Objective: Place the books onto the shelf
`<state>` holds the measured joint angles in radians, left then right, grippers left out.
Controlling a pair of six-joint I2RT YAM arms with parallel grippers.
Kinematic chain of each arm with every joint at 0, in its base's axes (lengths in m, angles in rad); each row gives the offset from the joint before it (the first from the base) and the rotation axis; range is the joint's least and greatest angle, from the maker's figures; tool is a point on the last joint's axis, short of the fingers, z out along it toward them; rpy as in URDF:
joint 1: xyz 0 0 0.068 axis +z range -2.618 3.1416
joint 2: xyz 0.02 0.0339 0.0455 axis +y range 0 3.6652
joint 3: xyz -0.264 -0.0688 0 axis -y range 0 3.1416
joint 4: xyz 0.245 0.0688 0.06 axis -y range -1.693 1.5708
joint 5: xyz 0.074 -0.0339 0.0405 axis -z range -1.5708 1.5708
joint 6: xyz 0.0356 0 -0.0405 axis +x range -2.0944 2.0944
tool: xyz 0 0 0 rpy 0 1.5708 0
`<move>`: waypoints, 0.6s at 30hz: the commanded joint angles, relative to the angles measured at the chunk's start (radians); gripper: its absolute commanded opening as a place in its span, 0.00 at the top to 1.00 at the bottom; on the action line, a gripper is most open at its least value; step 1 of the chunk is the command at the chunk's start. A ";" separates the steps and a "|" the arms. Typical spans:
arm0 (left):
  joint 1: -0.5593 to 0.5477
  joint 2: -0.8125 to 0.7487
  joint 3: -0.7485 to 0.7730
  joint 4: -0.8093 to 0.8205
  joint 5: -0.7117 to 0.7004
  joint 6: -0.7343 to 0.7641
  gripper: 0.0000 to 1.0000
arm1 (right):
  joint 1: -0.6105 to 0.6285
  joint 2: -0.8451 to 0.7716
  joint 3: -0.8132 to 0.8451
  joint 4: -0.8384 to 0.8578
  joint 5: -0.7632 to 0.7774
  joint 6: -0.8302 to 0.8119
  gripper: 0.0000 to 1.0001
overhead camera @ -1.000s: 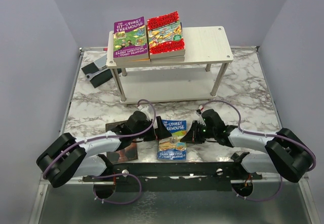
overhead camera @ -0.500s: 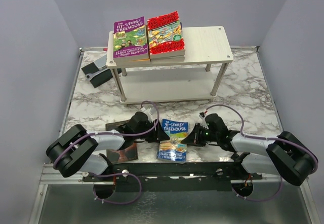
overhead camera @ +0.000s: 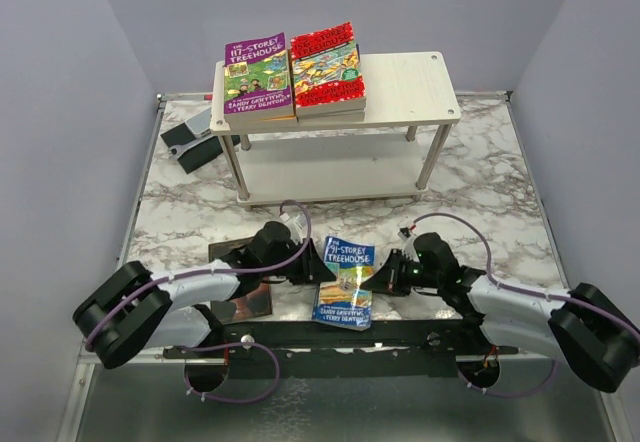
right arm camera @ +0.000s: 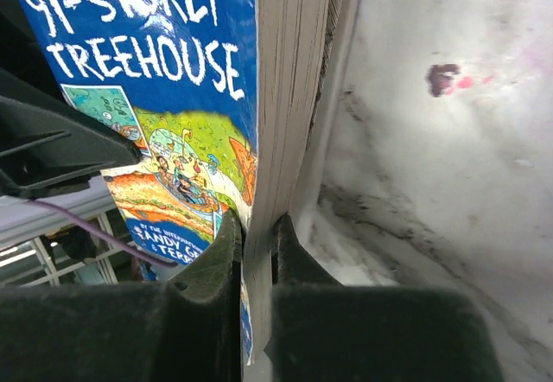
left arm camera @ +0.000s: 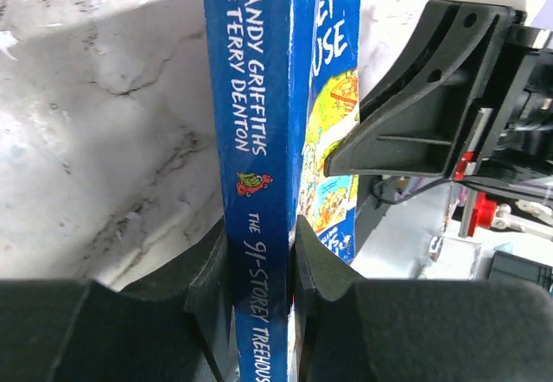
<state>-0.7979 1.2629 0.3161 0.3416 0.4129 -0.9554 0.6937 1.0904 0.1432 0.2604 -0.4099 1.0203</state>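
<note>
A blue "91-Storey Treehouse" book (overhead camera: 343,280) is held between both grippers near the table's front edge. My left gripper (overhead camera: 318,264) is shut on its spine (left arm camera: 259,140), with a pad pressed on each side. My right gripper (overhead camera: 384,274) is shut on the opposite page edge (right arm camera: 289,97). The pale-wood shelf (overhead camera: 405,87) stands at the back. On the left of its top board sit a purple book (overhead camera: 257,75) and a red book (overhead camera: 326,65), each on top of others. A dark brown-black book (overhead camera: 248,302) lies flat under my left arm.
A flat grey-black device (overhead camera: 190,142) lies behind the shelf's left leg. The shelf's lower board (overhead camera: 330,172) and the right half of its top board are bare. Grey walls close in the marble table (overhead camera: 480,192) on three sides.
My left gripper has closed from wide open onto the blue book's spine. The book has shifted and tilted a little, and my right arm has drawn slightly toward the near edge with it.
</note>
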 commanded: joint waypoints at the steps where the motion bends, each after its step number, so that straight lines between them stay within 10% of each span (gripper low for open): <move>1: 0.007 -0.143 0.014 -0.043 0.001 -0.030 1.00 | -0.003 -0.112 -0.033 -0.157 0.040 -0.019 0.88; 9: 0.012 -0.295 0.041 -0.054 -0.033 -0.098 1.00 | -0.004 -0.324 0.019 -0.190 0.001 -0.069 0.42; 18: 0.017 -0.444 0.057 0.024 -0.041 -0.203 1.00 | -0.003 -0.443 0.062 -0.163 -0.062 -0.104 0.31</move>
<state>-0.7864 0.8894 0.3222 0.2409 0.3843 -1.0676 0.6918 0.6781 0.1791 0.0807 -0.4164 0.9428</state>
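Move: The left hand already grips the spine of the blue 91-Storey Treehouse book. From it the shelf top's middle is some 31 cm ahead, about 3 cm right and 18 cm up, with the red-covered book lying there about 31 cm ahead, level sideways and 20 cm up. The dark brown book is on the table about 20 cm left and 3 cm nearer. From the right hand, at the page edge, the blue book's middle is about 5 cm left and level ahead. Straight up go both hands together: the left, keeping its pinch on the blue book's spine, lifts it about 9 cm and tips its fingers up towards level. The right climbs alongside, nearly 8 cm, tilting back some 15 degrees as its almost shut fingers open to about two-thirds and let go at the page edge, ending either side of it. ##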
